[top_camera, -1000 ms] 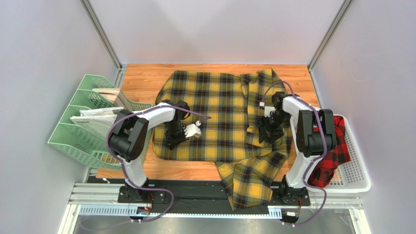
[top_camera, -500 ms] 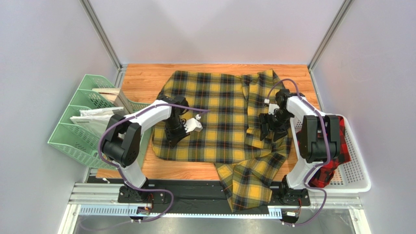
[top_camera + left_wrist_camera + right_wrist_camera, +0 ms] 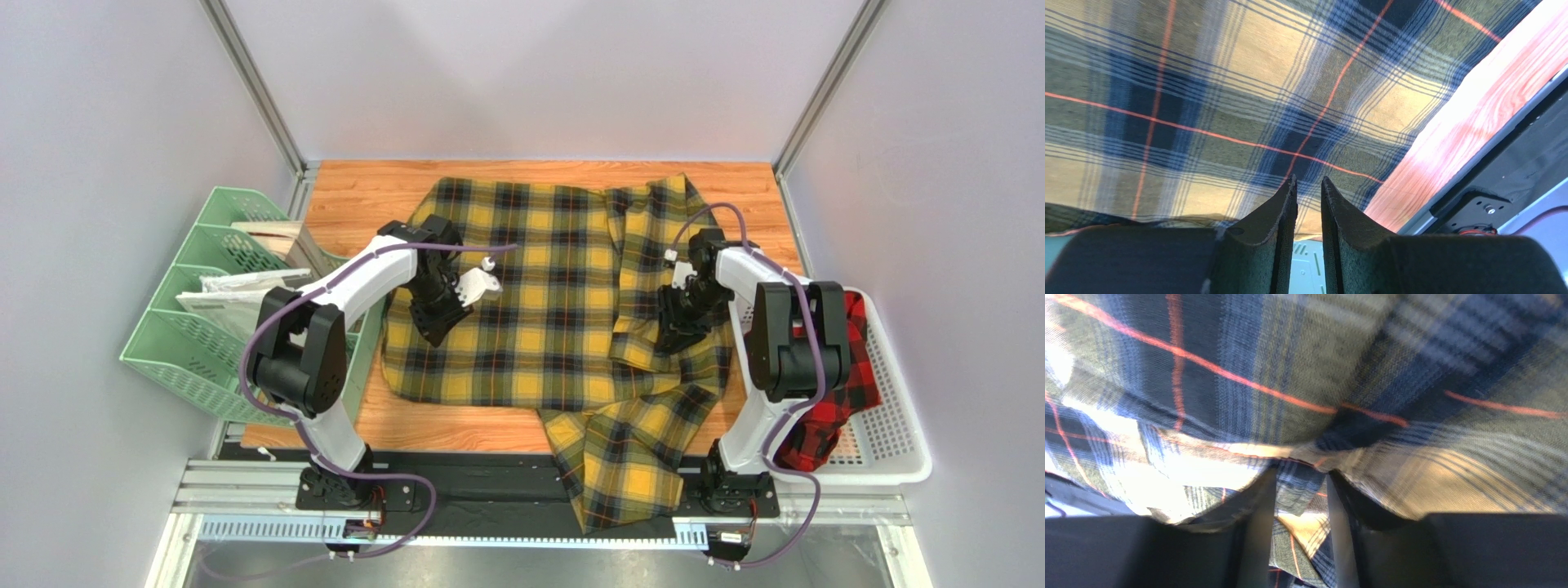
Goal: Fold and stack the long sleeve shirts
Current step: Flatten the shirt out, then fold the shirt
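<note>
A yellow-and-black plaid long sleeve shirt lies spread flat on the wooden table. Its right side is folded inward, and one sleeve hangs over the front edge. My left gripper points down at the shirt's left part. In the left wrist view the left gripper has its jaws a narrow gap apart, with nothing between them. My right gripper is down on the folded right edge. The right wrist view shows the right gripper closing on a bunched fold of that plaid cloth. A red-and-black shirt lies crumpled in the white basket.
Green slotted trays holding papers stand at the table's left edge, close to the left arm. The white basket sits off the table's right side beside the right arm. Grey walls and metal posts enclose the back and sides.
The left gripper has moved toward the back along the shirt's left side, its jaws parting slightly. The right gripper's jaws narrowed around the fold of cloth.
</note>
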Robot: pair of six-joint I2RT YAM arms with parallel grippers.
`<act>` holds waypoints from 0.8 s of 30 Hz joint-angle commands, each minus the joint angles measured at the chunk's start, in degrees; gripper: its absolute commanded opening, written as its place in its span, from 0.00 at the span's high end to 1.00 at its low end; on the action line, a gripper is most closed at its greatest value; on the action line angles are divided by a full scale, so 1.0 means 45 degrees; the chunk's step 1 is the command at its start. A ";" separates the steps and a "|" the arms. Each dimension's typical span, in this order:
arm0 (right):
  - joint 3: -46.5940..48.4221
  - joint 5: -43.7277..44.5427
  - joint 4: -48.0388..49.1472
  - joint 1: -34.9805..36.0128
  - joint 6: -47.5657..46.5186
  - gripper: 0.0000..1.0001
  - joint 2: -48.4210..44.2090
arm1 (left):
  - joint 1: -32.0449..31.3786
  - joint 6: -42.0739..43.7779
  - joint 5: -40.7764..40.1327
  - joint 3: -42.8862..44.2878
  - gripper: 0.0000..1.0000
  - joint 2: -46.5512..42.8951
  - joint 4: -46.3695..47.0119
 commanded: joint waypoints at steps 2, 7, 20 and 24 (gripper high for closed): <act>0.0379 -0.1348 0.0185 0.0033 -0.0355 0.93 -0.0696 | 0.0443 -0.0210 0.1305 0.1436 0.73 -0.0155 -0.0009; 0.1590 -0.2227 -0.0653 -0.0006 -0.1547 1.00 -0.1829 | 0.1496 -0.0307 0.1874 0.3721 0.70 0.0468 0.0517; 0.0463 -0.2366 -0.0617 -0.0046 -0.1275 1.00 -0.2086 | 0.2241 -0.0386 0.2304 0.9234 0.68 0.3751 0.0461; -0.0205 -0.1898 -0.0092 -0.0046 -0.0690 0.86 -0.1655 | 0.2241 -0.0425 0.2480 0.8610 0.68 0.3420 0.0519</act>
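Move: The right fingers stand part-open with the edge of the shirt's loose flap between or just under their tips, about 1 cm down. The sleeve hanging off the near table edge is roughly 20 cm back and 8 cm to that hand's left. For the left hand, the shirt's far left corner is about 25 cm ahead and nearly in line, some 6 cm below. The near left corner lies roughly 11 cm back and 8 cm left. The right fingers shut on the flap's edge and pinch it, then lift it about 9 cm while going some 4 cm forward. They turn back and sink about 3 cm, ending slightly left with the fingers still shut. The left hand, slightly open and touching nothing, sweeps quickly about 19 cm forward and rises some 10 cm over the shirt towards its far left corner, tilting about 25 degrees, then starts to sink. ##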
